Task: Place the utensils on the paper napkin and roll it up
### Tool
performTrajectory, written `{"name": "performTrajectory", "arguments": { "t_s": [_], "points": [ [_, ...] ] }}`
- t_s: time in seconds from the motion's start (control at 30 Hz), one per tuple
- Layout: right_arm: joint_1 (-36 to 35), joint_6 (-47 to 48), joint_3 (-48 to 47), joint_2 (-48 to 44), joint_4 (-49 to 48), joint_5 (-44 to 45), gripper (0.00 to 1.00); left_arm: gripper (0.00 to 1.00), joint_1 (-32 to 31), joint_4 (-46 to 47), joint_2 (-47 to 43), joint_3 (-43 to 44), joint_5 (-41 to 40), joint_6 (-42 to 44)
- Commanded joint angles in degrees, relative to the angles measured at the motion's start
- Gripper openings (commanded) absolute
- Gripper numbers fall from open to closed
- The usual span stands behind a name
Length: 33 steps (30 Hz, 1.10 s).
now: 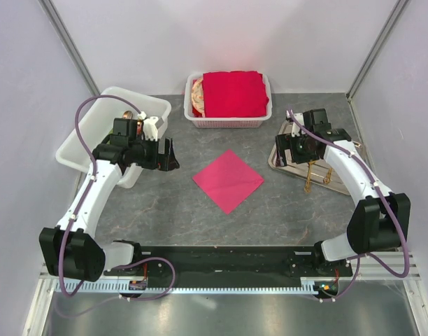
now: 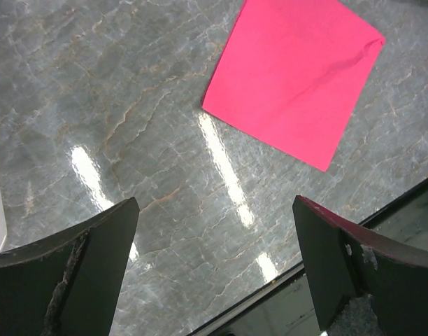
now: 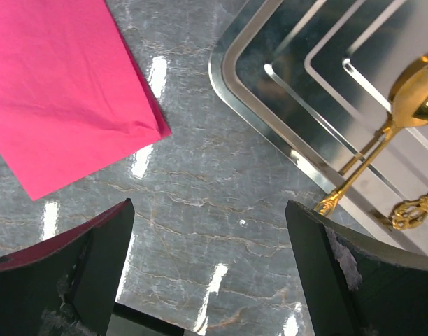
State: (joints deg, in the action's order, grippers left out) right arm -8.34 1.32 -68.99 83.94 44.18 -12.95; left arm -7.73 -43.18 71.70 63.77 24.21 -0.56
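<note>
The paper napkin point(image 1: 228, 180) point(image 2: 294, 77) point(image 3: 60, 91) is a magenta-pink square lying flat on the grey table, one corner toward me. The gold utensils point(image 1: 314, 175) rest on a silver tray point(image 1: 278, 164) at the right. The right wrist view shows a spoon point(image 3: 403, 105) with an oval bowl and a second ornate handle point(image 3: 413, 210), only the spoon's handle reaching over the tray rim point(image 3: 270, 119). My left gripper point(image 1: 173, 155) point(image 2: 215, 210) hangs open left of the napkin, holding nothing. My right gripper point(image 1: 287, 150) point(image 3: 208, 210) is open over the tray's left edge.
A white slatted basket point(image 1: 224, 122) at the back centre holds a thick red napkin stack point(image 1: 233, 94). A white plastic bin point(image 1: 95, 133) stands at the back left, beside my left arm. Walls close in on both sides.
</note>
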Motion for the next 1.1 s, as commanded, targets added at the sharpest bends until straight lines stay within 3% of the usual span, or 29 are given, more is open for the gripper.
{"name": "performTrajectory", "arguments": {
  "t_s": [0.0, 0.3, 0.53, 0.77, 1.07],
  "points": [
    [0.3, -1.3, -0.4, -2.8, -2.3, 3.4, 0.98, 1.00, 0.2, 4.9, -1.9, 1.3, -2.9, -3.3],
    [2.8, -1.3, -4.5, 1.2, -1.6, 4.1, 0.96, 1.00, 0.2, 9.2, -2.5, 3.3, -0.1, -3.5],
    [7.5, 1.2, -9.0, 7.2, 0.3, 6.7, 0.94, 1.00, 0.2, 14.2, -2.2, 5.5, -4.4, -5.3],
    [12.0, -0.3, -9.2, 14.1, 0.1, 9.3, 0.84, 1.00, 0.2, 31.0, -9.5, -3.2, -6.4, -3.6],
    [18.1, -1.3, -11.5, 18.4, -1.6, 10.7, 0.75, 1.00, 0.2, 30.4, -8.2, -3.3, -7.5, -3.4]
  ]
}}
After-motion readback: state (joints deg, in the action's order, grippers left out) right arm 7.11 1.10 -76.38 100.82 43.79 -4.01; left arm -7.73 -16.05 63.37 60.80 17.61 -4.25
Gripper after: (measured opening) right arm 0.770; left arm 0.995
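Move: The golden spoon, its handle sticking out over the metal tray's near rim, lies with its middle some 12 cm to the right of the right hand, 4 cm ahead and about 13 cm below. The golden fork is about 8 cm to the right of the spoon and 1 cm farther out; the pink napkin's middle is 19 cm left of the hand, level with it. From the left hand the spoon is roughly 52 cm right, 2 cm ahead and 17 cm below. Right hand swings some 12 cm right, then sinks towards the spoon's handle, fingers narrowing slightly; left rises about 10 cm. ##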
